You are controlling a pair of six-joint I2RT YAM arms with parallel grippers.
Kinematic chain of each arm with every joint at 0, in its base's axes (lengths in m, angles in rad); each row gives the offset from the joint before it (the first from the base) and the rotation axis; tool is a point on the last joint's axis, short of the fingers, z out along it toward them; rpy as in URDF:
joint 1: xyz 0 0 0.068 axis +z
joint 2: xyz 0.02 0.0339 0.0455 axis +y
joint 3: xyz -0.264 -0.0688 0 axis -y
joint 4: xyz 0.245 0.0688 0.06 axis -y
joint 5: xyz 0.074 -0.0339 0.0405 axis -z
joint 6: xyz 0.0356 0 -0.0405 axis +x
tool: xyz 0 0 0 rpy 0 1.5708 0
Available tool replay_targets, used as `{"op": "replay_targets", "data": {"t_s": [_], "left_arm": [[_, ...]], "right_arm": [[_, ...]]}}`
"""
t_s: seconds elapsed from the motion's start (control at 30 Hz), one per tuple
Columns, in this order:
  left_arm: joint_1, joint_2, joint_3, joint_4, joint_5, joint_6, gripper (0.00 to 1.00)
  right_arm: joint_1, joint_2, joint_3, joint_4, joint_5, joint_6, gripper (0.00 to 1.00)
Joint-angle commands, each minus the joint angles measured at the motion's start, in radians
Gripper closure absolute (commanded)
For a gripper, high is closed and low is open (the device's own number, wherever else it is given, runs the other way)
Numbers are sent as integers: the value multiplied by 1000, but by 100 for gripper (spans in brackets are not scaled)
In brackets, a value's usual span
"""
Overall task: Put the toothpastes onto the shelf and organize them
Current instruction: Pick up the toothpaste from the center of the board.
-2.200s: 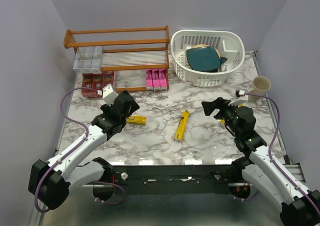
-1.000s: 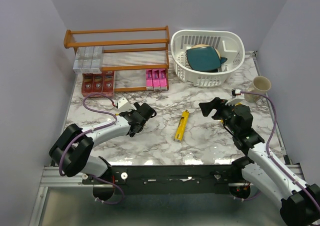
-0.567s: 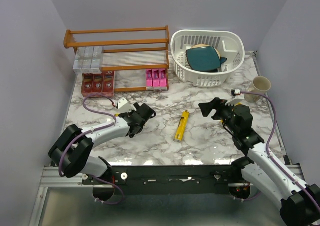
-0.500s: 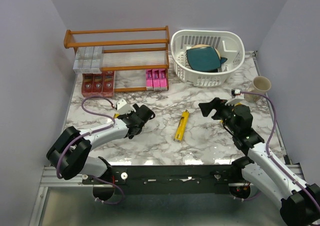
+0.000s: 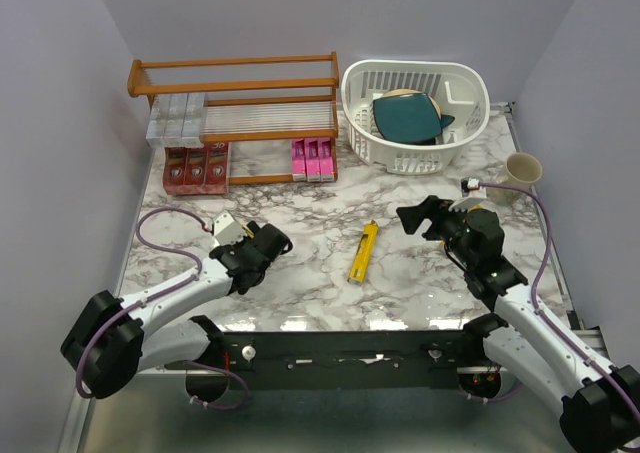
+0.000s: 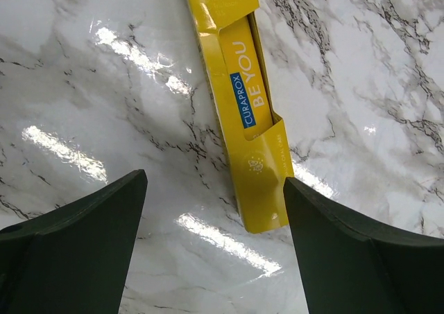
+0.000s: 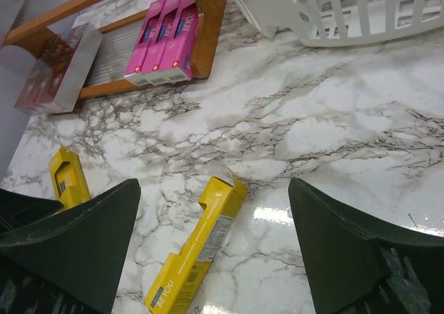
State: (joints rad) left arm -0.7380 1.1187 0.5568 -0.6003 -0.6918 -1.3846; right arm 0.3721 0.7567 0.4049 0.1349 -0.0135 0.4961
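Note:
My left gripper (image 5: 266, 243) (image 6: 214, 184) is open and hangs low over a yellow toothpaste carton (image 6: 243, 99) that lies flat on the marble. The carton's near end reaches in between the fingers, close to the right one. The top view hides this carton under the gripper. A second yellow toothpaste (image 5: 362, 252) (image 7: 198, 258) lies mid-table. My right gripper (image 5: 412, 216) (image 7: 211, 186) is open above it and holds nothing. The orange-brown shelf (image 5: 235, 83) holds silver cartons (image 5: 177, 118) on its slatted tier. Red cartons (image 5: 196, 168) and pink cartons (image 5: 312, 159) (image 7: 165, 40) sit below.
A white slotted basket (image 5: 470, 83) with a dark teal item inside stands right of the shelf. A cream mug (image 5: 522, 170) sits by the right edge. Grey walls close in the table on both sides.
The left arm has drawn back toward the near left, its gripper coming down low over the yellow carton, its jaws a little narrower. The right arm has hardly moved.

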Motion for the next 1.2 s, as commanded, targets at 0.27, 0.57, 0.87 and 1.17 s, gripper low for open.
{"op": "replay_targets", "data": {"t_s": [0.27,0.57,0.87,1.17], "left_arm": [[-74,111,49,112,-57,-22,8],[-77,225,32,134,-68,-62,16],[-104,178,-14,67,-101,-77,32],[-115,64,-66,92,-118,-8,47]], "right_arm": [[2,26,-3,35,-17,-8,4],[2,33,-3,37,-13,-10,4],[2,46,-1,38,-13,-7,5],[2,50,-1,43,-19,-5,5]]}}
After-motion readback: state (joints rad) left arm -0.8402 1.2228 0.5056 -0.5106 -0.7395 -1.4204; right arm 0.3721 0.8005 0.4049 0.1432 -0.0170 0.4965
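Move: The yellow toothpaste lies flat some 5 cm ahead of the left hand, a centimetre to the right and about 4 cm below, its near end almost under the fingers. The second yellow toothpaste is about 24 cm to this hand's right, nearly level with it; the pink toothpastes on the shelf stand about 20 cm ahead and 13 cm right, the red ones 19 cm ahead and 12 cm left, both near hand height. From the right hand, the aimed-at toothpaste lies some 37 cm left, 2 cm back and 16 cm down. The left fingers come down astride the near end of the yellow toothpaste and close against its sides. The hand first slides about 3.5 cm right and a little forward, then sinks some 2.5 cm, and finally eases back and left about 2 cm while the fingers narrow from wide open to roughly half. ##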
